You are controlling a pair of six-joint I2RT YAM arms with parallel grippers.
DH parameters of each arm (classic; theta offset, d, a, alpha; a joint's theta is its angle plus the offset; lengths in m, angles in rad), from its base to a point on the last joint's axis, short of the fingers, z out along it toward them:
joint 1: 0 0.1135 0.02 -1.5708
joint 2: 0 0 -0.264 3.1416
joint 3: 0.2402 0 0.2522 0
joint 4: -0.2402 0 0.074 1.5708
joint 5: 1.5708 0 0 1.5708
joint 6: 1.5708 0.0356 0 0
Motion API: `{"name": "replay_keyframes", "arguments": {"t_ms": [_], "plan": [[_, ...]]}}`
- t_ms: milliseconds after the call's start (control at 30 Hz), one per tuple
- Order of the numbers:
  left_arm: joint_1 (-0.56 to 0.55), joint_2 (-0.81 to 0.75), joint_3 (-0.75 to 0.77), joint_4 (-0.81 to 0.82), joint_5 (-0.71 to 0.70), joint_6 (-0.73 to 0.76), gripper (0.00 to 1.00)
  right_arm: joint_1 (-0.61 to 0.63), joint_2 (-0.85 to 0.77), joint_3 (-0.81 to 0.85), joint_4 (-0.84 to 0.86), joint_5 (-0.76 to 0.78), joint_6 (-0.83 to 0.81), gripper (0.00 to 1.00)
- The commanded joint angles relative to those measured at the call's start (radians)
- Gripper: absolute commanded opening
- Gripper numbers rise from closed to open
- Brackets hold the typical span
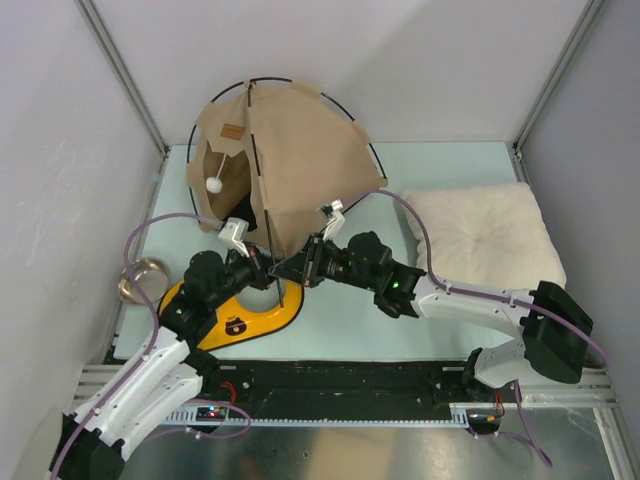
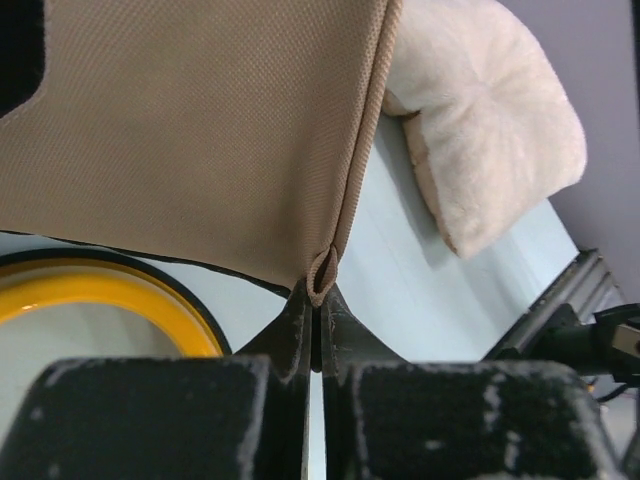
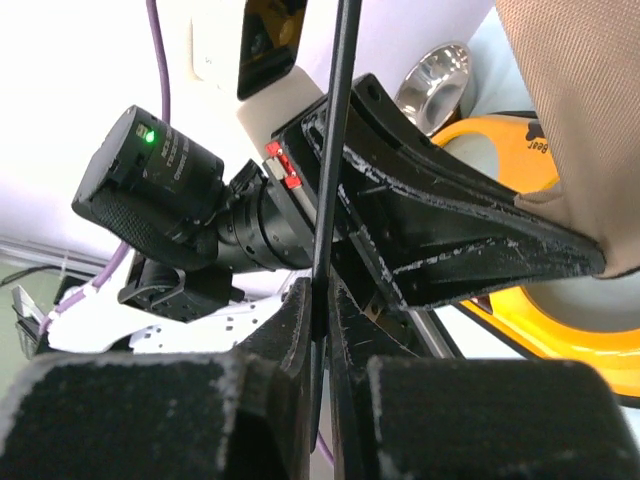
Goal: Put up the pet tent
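The pet tent [image 1: 295,150] stands half-raised at the back of the table: tan fabric, arched black poles, a brown label [image 1: 232,131] and a white pom-pom [image 1: 214,184] in its opening. Both grippers meet at its near bottom corner. My left gripper [image 1: 263,268] [image 2: 320,300] is shut on a small fabric loop [image 2: 322,272] at the hem's corner. My right gripper [image 1: 292,268] [image 3: 320,295] is shut on a thin black pole [image 3: 335,150], which runs up beside the left gripper's fingers [image 3: 470,240]. The pole's lower end [image 1: 281,297] hangs over the feeder.
A yellow feeder [image 1: 255,318] lies under the grippers, with a loose steel bowl [image 1: 143,278] to its left. A cream fluffy pillow [image 1: 485,232] [image 2: 490,130] fills the right side. Walls close in on three sides, and a metal rail [image 1: 340,375] runs along the front.
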Motion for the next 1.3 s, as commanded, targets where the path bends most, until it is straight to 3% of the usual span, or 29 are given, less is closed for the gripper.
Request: {"name": "replay_keyframes", "arguments": {"t_ms": [0,533,1267], "plan": [[-0.033,-0.01,0.027,-0.107,0.131,-0.118,0.0,-0.03,0.025,0.088,0.167,0.079,0.046,0.0],[-0.039,-0.06,-0.005,-0.234,0.201,-0.401,0.0,-0.095,0.098,0.194,0.095,0.035,0.069,0.0],[-0.039,-0.18,-0.045,-0.319,0.339,-0.419,0.0,-0.144,0.164,0.267,0.034,-0.129,0.125,0.0]]}}
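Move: The left gripper already pinches the tent corner, and its goal, the free pole end, lies about 8 cm back, 2 cm right and 6 cm above. The yellow mat's middle is some 6 cm back, 10 cm left and 18 cm below it. The right gripper holds the pole, whose end is about 6 cm back from this hand and 1 cm right, at its height. The tent corner lies 3 cm ahead of the right hand, level sideways, 7 cm below. Bring the left gripper back about 5 cm, a touch to its right, keeping the tent corner pinched and drawing the cloth towards the pole end; tip its fingers down and roll its left side down, each some 15 degrees. Meanwhile keep the pole gripped in the right hand, ease it forward about 3 cm and some 2 cm left, rising and then dipping, then nearly hold it there. ##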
